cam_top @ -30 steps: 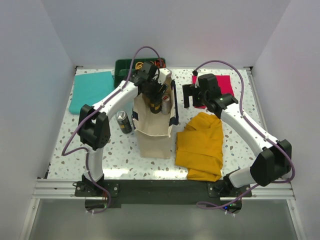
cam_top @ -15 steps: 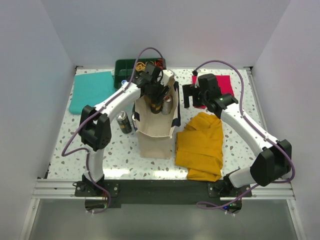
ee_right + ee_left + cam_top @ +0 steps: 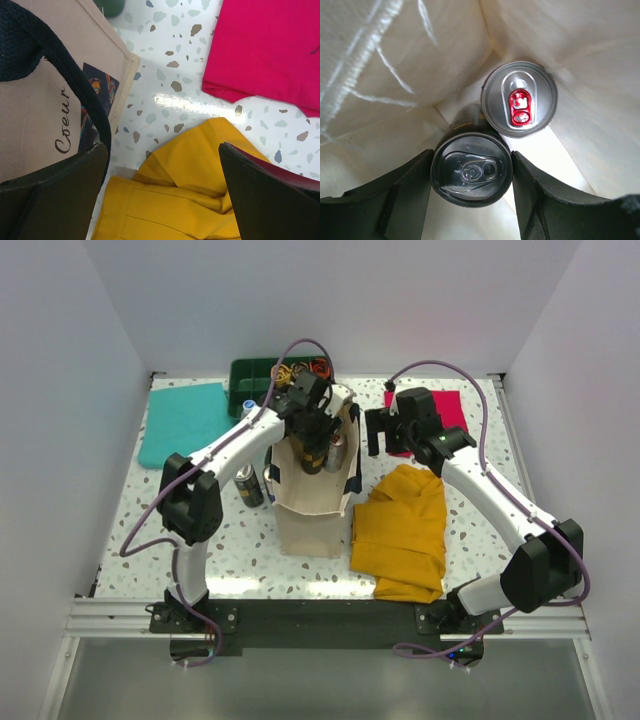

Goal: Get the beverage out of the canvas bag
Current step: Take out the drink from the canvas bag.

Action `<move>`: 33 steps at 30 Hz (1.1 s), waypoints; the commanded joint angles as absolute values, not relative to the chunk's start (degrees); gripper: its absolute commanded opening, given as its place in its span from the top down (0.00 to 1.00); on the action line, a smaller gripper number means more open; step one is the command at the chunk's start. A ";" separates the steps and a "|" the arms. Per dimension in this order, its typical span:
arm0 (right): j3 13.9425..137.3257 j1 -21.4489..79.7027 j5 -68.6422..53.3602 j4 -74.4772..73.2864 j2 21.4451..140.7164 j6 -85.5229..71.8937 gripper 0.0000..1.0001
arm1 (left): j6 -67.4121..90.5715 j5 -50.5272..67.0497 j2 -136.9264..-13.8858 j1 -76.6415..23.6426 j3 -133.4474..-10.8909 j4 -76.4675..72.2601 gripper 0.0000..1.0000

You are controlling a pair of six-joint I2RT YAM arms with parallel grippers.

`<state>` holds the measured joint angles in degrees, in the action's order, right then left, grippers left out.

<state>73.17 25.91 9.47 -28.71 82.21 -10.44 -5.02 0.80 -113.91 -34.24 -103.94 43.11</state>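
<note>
The canvas bag (image 3: 310, 508) stands upright mid-table, cream with navy handles. My left gripper (image 3: 313, 445) reaches down into its mouth. In the left wrist view the left gripper (image 3: 471, 172) is shut on a dark beverage can (image 3: 471, 171), one finger pressing each side of its rim. A silver can with a red tab (image 3: 520, 98) stands right behind it against the bag's cream inner wall (image 3: 395, 75). My right gripper (image 3: 377, 433) hovers open just right of the bag. In the right wrist view the right gripper (image 3: 162, 150) has only table and yellow cloth between its fingers.
Another dark can (image 3: 247, 483) stands on the table left of the bag. A green bin (image 3: 250, 375) sits at the back, a teal cloth (image 3: 180, 420) back left, a red cloth (image 3: 450, 410) back right, a mustard-yellow cloth (image 3: 405, 530) right of the bag.
My left gripper, still holding the dark can, has shifted slightly toward me, and the bag's mouth has spread to the right. The right arm has not moved.
</note>
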 commanded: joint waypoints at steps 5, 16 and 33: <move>74.97 25.75 9.06 -27.95 81.30 -10.55 0.02 | -2.72 1.32 -106.08 -35.33 -104.59 40.08 1.00; 75.67 25.84 8.44 -28.48 81.48 -11.60 0.02 | -2.99 0.18 -102.75 -36.65 -105.20 40.87 1.00; 74.44 25.75 9.40 -28.56 80.07 -11.95 0.02 | -2.20 3.07 -97.30 -37.27 -106.52 40.61 1.00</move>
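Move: The left hand already grips the black can by its top, deep in the canvas bag. The centre of the bag's open mouth lies about 7 cm back and 9 cm above. The red-tab can stands roughly 6 cm to the right and 1 cm ahead, its middle about 7 cm below; outside the bag, a silver can stands some 17 cm left and 12 cm back. From the right hand, the mouth's centre is about 12 cm left, 7 cm back and level. Keeping its pinch on the top of the black can, the left hand draws it up out of the bag's depth by about 8 cm, away from the red-tab can and towards the mouth, easing back some 3 cm on the way. The wrist tilts slightly, under 10 degrees, swinging the fingertips a little outward; the opening stays the same. ##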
